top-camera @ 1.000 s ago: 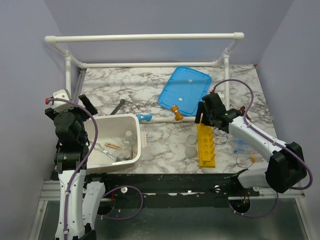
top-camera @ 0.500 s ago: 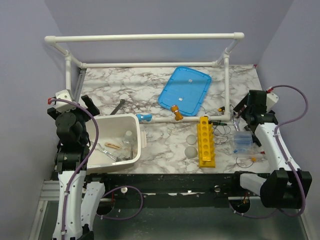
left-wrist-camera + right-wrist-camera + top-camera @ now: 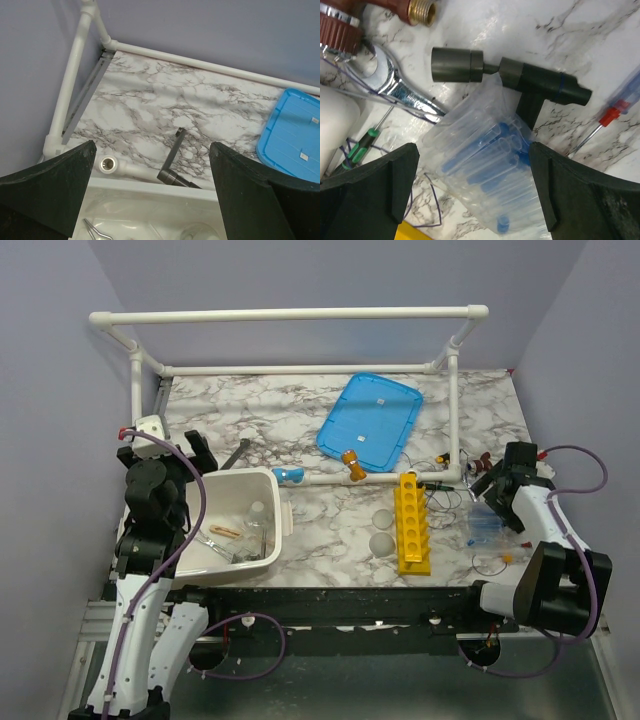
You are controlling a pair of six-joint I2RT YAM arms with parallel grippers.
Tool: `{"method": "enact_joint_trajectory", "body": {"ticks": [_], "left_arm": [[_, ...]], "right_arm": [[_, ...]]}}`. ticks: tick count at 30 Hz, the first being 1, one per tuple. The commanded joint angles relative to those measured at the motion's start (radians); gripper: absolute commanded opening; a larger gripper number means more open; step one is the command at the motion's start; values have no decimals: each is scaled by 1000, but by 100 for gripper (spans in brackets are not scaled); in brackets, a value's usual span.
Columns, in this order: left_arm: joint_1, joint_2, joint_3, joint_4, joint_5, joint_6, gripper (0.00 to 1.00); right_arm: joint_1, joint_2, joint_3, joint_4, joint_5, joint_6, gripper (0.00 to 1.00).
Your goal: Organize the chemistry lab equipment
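The yellow test-tube rack (image 3: 412, 525) lies at centre right, with two small beakers (image 3: 381, 531) to its left. Metal tongs (image 3: 212, 543), a wooden clothespin (image 3: 226, 531) and a clear flask (image 3: 257, 515) lie in the white tub (image 3: 285, 515). My right gripper (image 3: 497, 496) is open and empty over a clear bag of blue-capped test tubes (image 3: 490, 170), with one finger on each side of the bag. My left gripper (image 3: 185, 452) is open and empty above the tub's far rim (image 3: 150, 186). The tongs' tip (image 3: 95, 231) shows below it.
The blue lid (image 3: 370, 420) lies at the back. A black rod clamp (image 3: 172, 155) lies behind the tub. Beside the bag are a black clamp holder (image 3: 520, 80), a metal wrench (image 3: 395, 85), a green screwdriver (image 3: 360, 145) and loose wires. A white pipe frame (image 3: 452, 410) stands around the back.
My right arm swung from the yellow rack out to the right edge, then came down over the bag of test tubes. My left arm shifted slightly to the right.
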Motion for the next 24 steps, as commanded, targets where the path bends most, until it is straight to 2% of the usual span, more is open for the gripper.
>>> {"method": "enact_joint_trajectory", "body": {"ticks": [1,9,12,24], "left_arm": [[-31,-5,-6,18,-13,12,99],[-56,-12,-5,18,-19,19,99],[-62,-13,-4,17,-19,19,99],[-68,-12,-6,17,-12,18,99]], "right_arm": [[0,18,-11,-37,-130,1,100],[2,116,-12,-27,-161,-7,100],[2,122,-13,-4,-173,-15,95],[2,92,25,49,-211,27,37]]}}
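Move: The bag of clear tubes lies just under the open right gripper, about 3 cm left of it, 3 cm back and 4 cm down. Beyond it, the black T-shaped fitting is some 6 cm right and 2 cm ahead of the hand; the wrench is about 7 cm left and 5 cm ahead, and the brown fitting 4 cm left and 11 cm ahead. From the left hand, the bag is roughly 70 cm right, 6 cm back and 30 cm below. Down and to the left by about 3 cm each, fingertips swinging left as the wrist tilts some 10 degrees, the right hand drops onto the tube bag. Its wide-open fingers then close about halfway and pinch the bag between them, while the hand eases roughly 1 cm up and forward. Empty and open, the left hand drifts about 1.5 cm right. ##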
